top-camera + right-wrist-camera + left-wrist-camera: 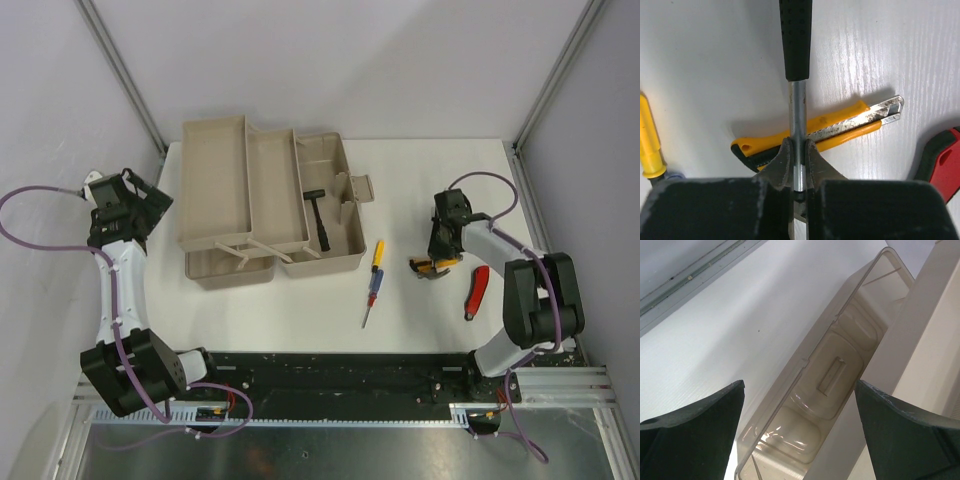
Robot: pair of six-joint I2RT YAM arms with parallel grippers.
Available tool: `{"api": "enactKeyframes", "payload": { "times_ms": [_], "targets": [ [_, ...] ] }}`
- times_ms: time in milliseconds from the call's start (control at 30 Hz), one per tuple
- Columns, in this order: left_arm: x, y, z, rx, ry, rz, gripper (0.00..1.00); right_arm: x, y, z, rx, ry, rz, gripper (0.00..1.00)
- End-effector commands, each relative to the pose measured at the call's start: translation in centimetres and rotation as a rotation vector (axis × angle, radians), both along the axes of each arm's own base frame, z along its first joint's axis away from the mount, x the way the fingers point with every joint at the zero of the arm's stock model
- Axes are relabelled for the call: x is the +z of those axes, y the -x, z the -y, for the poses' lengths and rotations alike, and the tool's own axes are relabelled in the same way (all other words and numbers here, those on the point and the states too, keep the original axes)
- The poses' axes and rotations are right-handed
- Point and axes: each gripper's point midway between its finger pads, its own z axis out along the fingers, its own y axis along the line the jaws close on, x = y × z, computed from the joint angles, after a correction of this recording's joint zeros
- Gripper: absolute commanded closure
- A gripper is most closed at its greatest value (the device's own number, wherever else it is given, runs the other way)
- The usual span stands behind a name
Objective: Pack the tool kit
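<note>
The beige tool kit (pixel 265 205) stands open with its trays (pixel 275 190) folded out, and a black hammer (pixel 316 220) lies in its right-hand compartment. My right gripper (pixel 799 150) (pixel 440 248) is shut on the steel shaft of a black-handled tool (pixel 795 40), which crosses over a yellow utility knife (pixel 830 127) (pixel 432 266). A yellow-handled tool and a blue-and-red screwdriver (pixel 372 282) lie on the table left of it, and a red-handled tool (pixel 478 292) (pixel 946 155) lies to its right. My left gripper (pixel 800 405) (pixel 148 200) hangs open beside the kit's translucent lid (pixel 835 375), holding nothing.
The white table (pixel 420 180) ends at a black rail (pixel 340 375) along the near side where the arm bases stand. Metal frame posts (pixel 120 70) rise at the back corners, with grey walls close on both sides.
</note>
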Motion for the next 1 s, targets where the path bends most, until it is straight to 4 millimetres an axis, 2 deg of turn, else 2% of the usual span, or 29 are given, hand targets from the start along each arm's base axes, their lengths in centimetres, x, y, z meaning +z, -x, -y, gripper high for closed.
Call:
{"api": "enactKeyframes", "payload": {
  "times_ms": [0, 167, 300, 400, 500, 600, 767, 833, 967],
  "targets": [
    [0.6, -0.5, 0.1, -0.027, -0.021, 0.026, 0.04, 3.8, -1.2, 0.0, 0.000, -0.006, 0.117, 1.00],
    [0.7, -0.5, 0.2, -0.030, -0.018, 0.030, 0.04, 6.9, -1.8, -0.7, 0.006, -0.059, 0.197, 1.00],
    [0.7, -0.5, 0.3, -0.033, -0.016, 0.033, 0.04, 10.0, -2.7, -2.6, 0.058, -0.144, 0.264, 1.00],
    [0.8, -0.5, 0.3, -0.032, -0.015, 0.035, 0.04, 13.3, -3.6, -5.5, 0.141, -0.232, 0.339, 1.00],
    [1.0, -0.4, 0.3, -0.032, -0.017, 0.040, 0.04, 17.2, -4.4, -9.2, 0.243, -0.265, 0.433, 1.00],
    [1.1, -0.4, 0.4, -0.035, -0.017, 0.045, 0.04, 20.1, -5.1, -12.8, 0.317, -0.306, 0.501, 1.00],
    [1.2, -0.3, 0.5, -0.036, -0.015, 0.049, 0.04, 22.0, -6.3, -18.8, 0.402, -0.377, 0.558, 1.00],
    [1.2, -0.3, 0.5, -0.036, -0.015, 0.048, 0.04, 21.9, -7.2, -21.0, 0.424, -0.380, 0.561, 1.00],
    [1.1, -0.2, 0.5, -0.036, -0.015, 0.048, 0.04, 20.2, -9.0, -24.5, 0.444, -0.362, 0.525, 1.00]
  ]
}}
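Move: With the hammer already pinched by its shaft near the head, my right hand is bound for the toolbox's right-hand compartment, about 26 cm to its left, 18 cm ahead and roughly level. The black hammer inside is some 29 cm left, 14 cm ahead. The yellow cutter lies about 2 cm ahead and 3 cm below; the yellow screwdriver is 15 cm left, 4 cm ahead. From my left hand, that compartment is about 37 cm right, 15 cm ahead, 19 cm below. I start by lifting the hammer almost straight up off the yellow cutter with my right hand. Then, still rising, I sweep it left and a little forward, some 20 cm across and as much up, over the table to the toolbox, levelling off at the end. I keep the shaft pinched, swing the wrist about 25 degrees counter-clockwise and tip the fingers to point more forward. ##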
